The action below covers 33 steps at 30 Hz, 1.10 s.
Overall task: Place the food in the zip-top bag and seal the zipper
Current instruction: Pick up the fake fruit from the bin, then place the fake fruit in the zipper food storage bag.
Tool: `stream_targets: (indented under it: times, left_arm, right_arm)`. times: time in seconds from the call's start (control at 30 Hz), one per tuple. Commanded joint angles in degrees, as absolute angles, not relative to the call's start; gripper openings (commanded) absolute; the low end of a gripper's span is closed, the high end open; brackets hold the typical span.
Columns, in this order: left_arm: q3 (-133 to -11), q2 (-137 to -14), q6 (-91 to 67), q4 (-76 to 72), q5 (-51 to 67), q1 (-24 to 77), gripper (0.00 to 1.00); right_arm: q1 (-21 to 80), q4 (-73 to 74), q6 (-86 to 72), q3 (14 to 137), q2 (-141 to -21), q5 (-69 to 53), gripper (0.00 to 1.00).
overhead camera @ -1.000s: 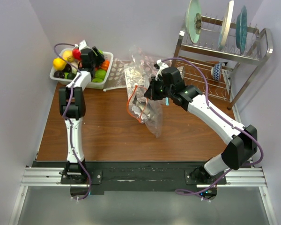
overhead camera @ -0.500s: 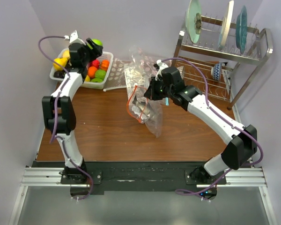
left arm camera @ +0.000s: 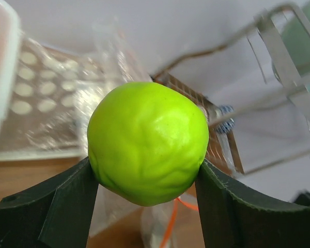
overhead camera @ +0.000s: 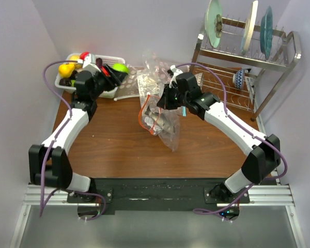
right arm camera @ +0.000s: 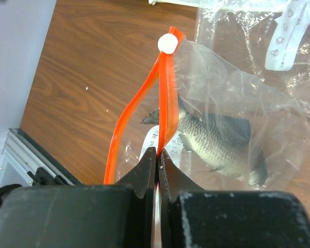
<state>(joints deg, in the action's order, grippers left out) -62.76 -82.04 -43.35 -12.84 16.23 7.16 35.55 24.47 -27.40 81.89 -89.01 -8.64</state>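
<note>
My left gripper [overhead camera: 119, 69] is shut on a glossy lime-green toy fruit [overhead camera: 121, 67] and holds it in the air just right of the white basket [overhead camera: 62, 81], left of the bag. In the left wrist view the fruit [left arm camera: 147, 140] fills the space between the fingers [left arm camera: 67, 206]. My right gripper [overhead camera: 164, 102] is shut on the orange-red zipper strip [right arm camera: 165, 98] of the clear zip-top bag [overhead camera: 163, 124], holding one side of the mouth up. The mouth gapes open [right arm camera: 129, 119]. A grey toy fish [right arm camera: 222, 137] lies inside the bag. More toy food [overhead camera: 67, 68] sits in the basket.
A second crinkly clear bag [overhead camera: 149, 77] lies behind the zip-top bag. A dotted clear bag lies beside the basket. A metal dish rack [overhead camera: 248, 57] with plates stands at the back right. Walls close in on the left and right.
My left gripper lifted the green fruit out of the basket and carried it right, toward the bag. The right gripper kept hold of the zipper strip and barely moved.
</note>
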Motion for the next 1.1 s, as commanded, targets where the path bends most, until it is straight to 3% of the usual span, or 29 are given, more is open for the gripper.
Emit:
stream_targets:
  times: [0.0, 0.33, 0.73, 0.93, 1.03, 1.07]
  left_arm:
    - [-58.81, -74.19, -43.33, -10.82, 17.05, 13.70, 0.42]
    - [-50.01, -66.01, -43.33, -8.00, 14.59, 23.72, 0.42]
    - [-48.25, -71.28, -40.70, -5.45, 11.79, 31.64, 0.44]
    - [-49.22, -72.86, -38.59, -3.87, 9.06, 33.66, 0.49]
    - [-51.41, -74.44, -37.18, -1.24, 7.91, 35.06, 0.57]
    - [-52.03, -74.79, -36.31, -0.19, 8.00, 35.33, 0.64]
  right_arm:
    - [35.16, 22.50, -27.68, 84.29, -89.39, -11.60, 0.00]
    - [35.24, 22.50, -28.13, 84.64, -88.86, -12.22, 0.00]
    - [35.16, 23.03, -28.21, 84.55, -87.80, -12.57, 0.00]
    - [35.16, 23.46, -28.13, 84.81, -86.40, -12.30, 0.00]
    - [35.16, 23.82, -27.95, 85.34, -85.70, -11.95, 0.00]
    - [35.07, 23.91, -27.78, 85.34, -85.52, -11.69, 0.00]
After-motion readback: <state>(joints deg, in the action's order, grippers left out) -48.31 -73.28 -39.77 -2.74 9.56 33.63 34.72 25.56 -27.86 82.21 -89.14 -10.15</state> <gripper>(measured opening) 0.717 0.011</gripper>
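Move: The open mouth of the zip-top bag, where my left hand is taking the green apple it holds, lies about 15 cm back towards my base, 14 cm to the right and 12 cm lower. The fish in the bag is some 12 cm back, 18 cm right and 17 cm below; the fruit bin about 22 cm ahead, 21 cm left and 20 cm below. From my right hand, the mouth is about 4 cm left, 2 cm back and 3 cm down. I swing my left hand back and to the right, about 14 cm each way, nearly level at first, then let it sink some 10 cm as I near the bag's mouth, turning the wrist about 20 degrees clockwise and tipping the fingers slightly down. They keep their hold on the apple, while my shut right fingers stay put, still pinching the bag's rim. ##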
